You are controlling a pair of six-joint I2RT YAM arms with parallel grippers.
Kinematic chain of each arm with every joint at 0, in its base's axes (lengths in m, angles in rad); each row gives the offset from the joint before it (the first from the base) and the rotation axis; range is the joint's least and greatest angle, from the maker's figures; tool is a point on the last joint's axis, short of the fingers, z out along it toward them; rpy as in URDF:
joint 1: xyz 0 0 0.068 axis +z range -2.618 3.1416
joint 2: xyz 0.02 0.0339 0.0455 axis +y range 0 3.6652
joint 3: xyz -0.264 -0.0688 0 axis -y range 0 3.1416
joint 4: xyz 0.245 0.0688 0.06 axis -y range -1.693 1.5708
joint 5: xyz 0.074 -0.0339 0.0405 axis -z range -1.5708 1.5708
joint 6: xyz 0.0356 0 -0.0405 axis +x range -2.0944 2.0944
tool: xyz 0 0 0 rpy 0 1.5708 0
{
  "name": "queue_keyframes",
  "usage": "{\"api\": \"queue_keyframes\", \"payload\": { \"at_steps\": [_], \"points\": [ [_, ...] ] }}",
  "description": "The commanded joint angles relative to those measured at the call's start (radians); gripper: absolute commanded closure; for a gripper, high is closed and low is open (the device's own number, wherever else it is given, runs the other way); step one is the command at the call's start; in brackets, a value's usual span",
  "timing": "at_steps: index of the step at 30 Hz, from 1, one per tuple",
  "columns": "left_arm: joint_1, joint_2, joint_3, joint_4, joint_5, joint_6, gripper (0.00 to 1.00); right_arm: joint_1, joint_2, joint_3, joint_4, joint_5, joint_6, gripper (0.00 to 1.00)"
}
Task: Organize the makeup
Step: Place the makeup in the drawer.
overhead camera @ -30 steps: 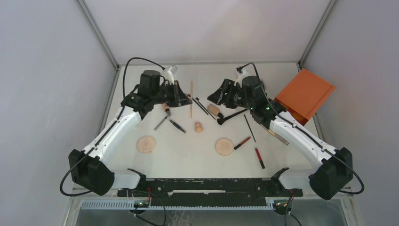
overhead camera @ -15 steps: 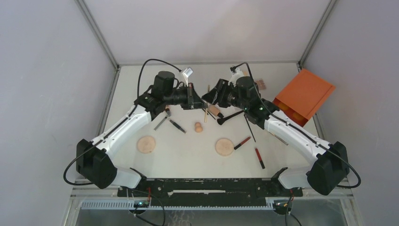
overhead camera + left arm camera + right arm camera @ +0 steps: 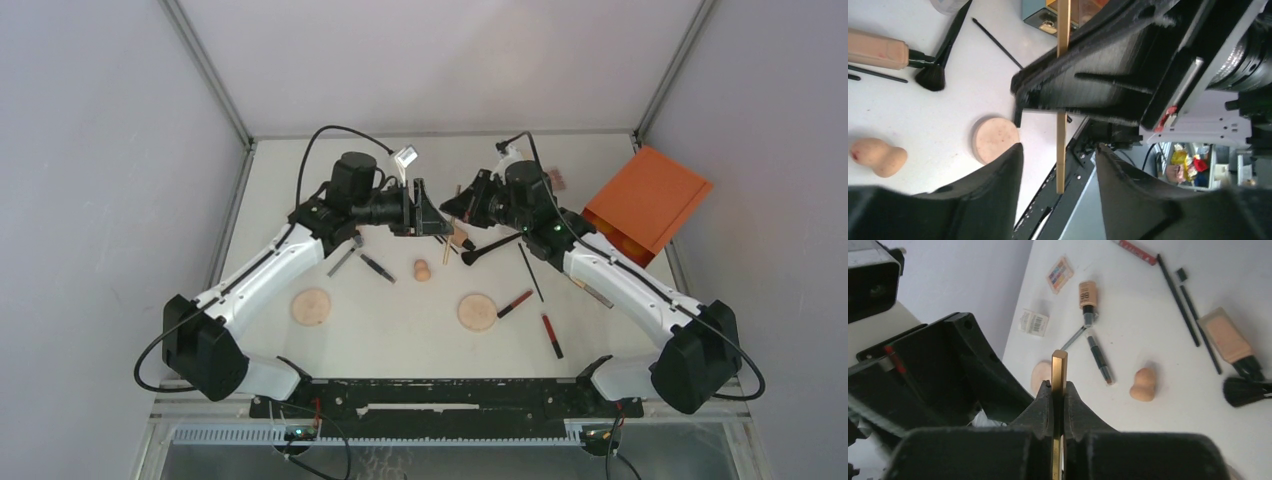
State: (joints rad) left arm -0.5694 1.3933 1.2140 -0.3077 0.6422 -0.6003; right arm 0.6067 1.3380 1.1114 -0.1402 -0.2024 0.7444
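Observation:
A thin gold stick [image 3: 1058,372] of the makeup is held above the table between the two arms. My right gripper [image 3: 1059,390] is shut on it, with the stick upright between its pads. My left gripper [image 3: 1058,160] is open, and the stick [image 3: 1061,150] hangs free between its spread fingers without touching them. From above, the two grippers [image 3: 425,205] [image 3: 452,205] meet nose to nose at the table's middle back. On the table lie a beige sponge [image 3: 423,270], two tan discs [image 3: 311,306] [image 3: 477,311], red pencils [image 3: 516,302], a black brush [image 3: 490,247] and a peach bottle [image 3: 875,48].
An orange-topped box [image 3: 646,203] stands tilted at the right edge. A small palette [image 3: 1059,274] lies near the back, and a barcoded packet [image 3: 1033,322] near the left edge. Thin black brushes [image 3: 530,272] and a dark pencil [image 3: 377,267] lie among the arms. The black rail [image 3: 430,395] runs along the near edge.
The left gripper carried the gold stick rightward to the right gripper, then opened. The right gripper stayed nearly in place and shut on the stick.

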Motion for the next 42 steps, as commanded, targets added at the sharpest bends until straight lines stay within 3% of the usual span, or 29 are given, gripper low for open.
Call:
{"api": "queue_keyframes", "payload": {
  "at_steps": [1, 4, 8, 13, 16, 24, 34, 42],
  "points": [
    [-0.004, -0.019, 0.089, -0.049, -0.013, 0.052, 0.29, -0.06, -0.104, 0.01, -0.09, 0.063, -0.04, 1.0],
    [-0.005, -0.04, 0.126, -0.127, -0.063, 0.116, 0.18, -0.135, -0.218, 0.01, -0.228, 0.133, -0.096, 1.0],
    [-0.003, -0.066, 0.156, -0.197, -0.118, 0.179, 0.18, -0.28, -0.37, 0.011, -0.402, 0.203, -0.176, 1.0],
    [-0.004, -0.067, 0.164, -0.213, -0.142, 0.196, 0.18, -0.552, -0.491, 0.023, -0.636, 0.247, -0.165, 1.0],
    [-0.004, -0.05, 0.168, -0.208, -0.147, 0.195, 0.18, -0.624, -0.522, 0.033, -0.714, 0.299, -0.17, 1.0],
    [-0.003, -0.039, 0.169, -0.203, -0.149, 0.197, 0.18, -0.662, -0.527, 0.015, -0.752, 0.478, -0.174, 1.0],
    [-0.003, -0.06, 0.15, -0.207, -0.176, 0.211, 0.18, -0.669, -0.51, -0.016, -0.658, 0.453, -0.186, 1.0],
    [-0.003, -0.053, 0.146, -0.209, -0.158, 0.222, 0.18, -0.672, -0.589, -0.009, -0.553, 0.285, -0.402, 1.0]
  ]
}}
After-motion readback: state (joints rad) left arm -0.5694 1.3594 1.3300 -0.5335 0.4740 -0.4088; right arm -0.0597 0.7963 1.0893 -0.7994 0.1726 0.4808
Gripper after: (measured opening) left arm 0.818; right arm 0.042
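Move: Lying about 32 cm to the right hand's right, some 10 cm back and roughly 14 cm below is the already open clear drawer, where the gold pencil it holds is to go. The orange cabinet top is about 42 cm right and 2 cm ahead. On the table in between, the fluffy brush lies about 12 cm right and 7 cm back. From the left hand, the drawer is some 33 cm right and 7 cm back. Carrying the gold pencil, still pinched in its shut fingers, the right hand sweeps about 32 cm right and a little back to the open drawer, arching some 5 cm up on the way, sinking again and lifting slightly at the end, while turning about 50 degrees clockwise. The left fingers, already parted around the pencil, open wider and draw back about 3 cm to the left. ##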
